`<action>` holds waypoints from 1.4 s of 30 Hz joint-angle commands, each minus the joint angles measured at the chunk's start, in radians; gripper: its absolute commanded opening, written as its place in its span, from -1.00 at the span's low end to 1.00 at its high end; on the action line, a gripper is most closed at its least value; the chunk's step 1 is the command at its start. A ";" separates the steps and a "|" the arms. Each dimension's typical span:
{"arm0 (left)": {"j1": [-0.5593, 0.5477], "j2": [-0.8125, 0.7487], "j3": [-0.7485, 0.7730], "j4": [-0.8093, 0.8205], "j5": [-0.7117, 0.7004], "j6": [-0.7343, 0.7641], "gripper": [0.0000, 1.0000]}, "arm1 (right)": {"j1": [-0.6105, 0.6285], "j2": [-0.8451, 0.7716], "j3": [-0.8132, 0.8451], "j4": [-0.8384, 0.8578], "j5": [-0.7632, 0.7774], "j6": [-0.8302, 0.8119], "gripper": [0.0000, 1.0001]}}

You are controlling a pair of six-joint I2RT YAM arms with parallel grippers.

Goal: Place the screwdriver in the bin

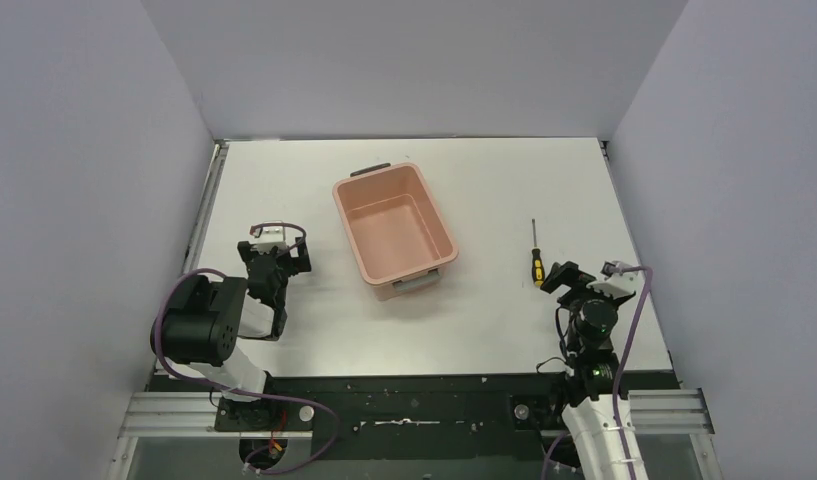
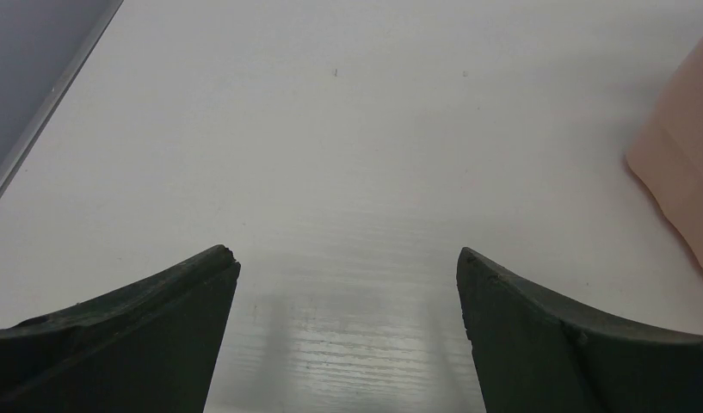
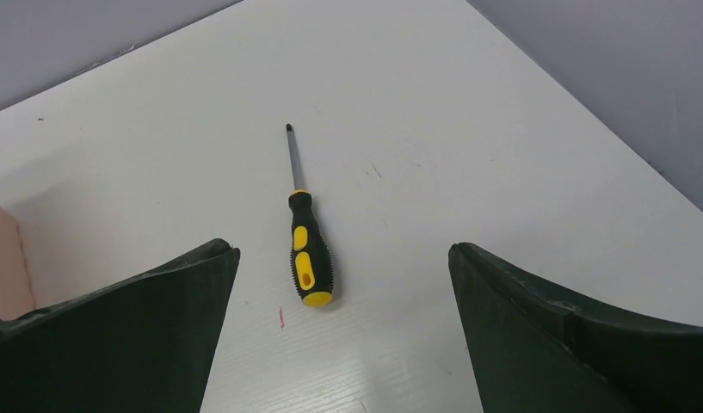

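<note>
The screwdriver (image 1: 534,258) lies flat on the white table right of the bin, its yellow-and-black handle toward the arms and its thin shaft pointing away. In the right wrist view the screwdriver (image 3: 305,245) lies just ahead of the jaws, a little left of centre. My right gripper (image 1: 567,277) hovers just behind the handle, open, nothing between its fingers (image 3: 158,327). The salmon-pink bin (image 1: 426,197) stands empty in the table's middle, and its side (image 2: 679,172) shows at the right of the left wrist view. My left gripper (image 1: 277,262) is open over bare table left of the bin.
Grey walls close in the table on the left, back and right. A metal rail (image 1: 206,215) runs along the left table edge. The bin has a grey handle at each short end (image 1: 416,283).
</note>
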 commanded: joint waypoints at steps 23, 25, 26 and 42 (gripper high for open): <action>0.006 -0.015 0.005 0.028 0.012 0.007 0.95 | -0.017 1.317 1.110 -0.604 -0.193 -0.199 0.97; 0.006 -0.014 0.006 0.028 0.013 0.006 0.95 | -0.018 1.373 1.065 -0.561 -0.247 -0.206 0.91; 0.006 -0.015 0.006 0.028 0.013 0.007 0.95 | -0.017 1.399 1.041 -0.539 -0.264 -0.210 0.89; 0.006 -0.015 0.006 0.028 0.013 0.006 0.95 | -0.005 1.552 1.094 -0.620 -0.140 -0.257 -1.00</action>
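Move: From the right hand, the screwdriver's middle lies about 13 cm ahead, 4 cm to the left and 12 cm below, its handle towards the base. The bin stands some 20 cm ahead and 40 cm left of that hand, its middle roughly 9 cm lower. From the idle left hand, the screwdriver is about level fore and aft, some 67 cm to the right and 5 cm lower. Right hand arcs up and forward, tips 60 degrees down, sinks some 30 cm and pinches the screwdriver handle. ##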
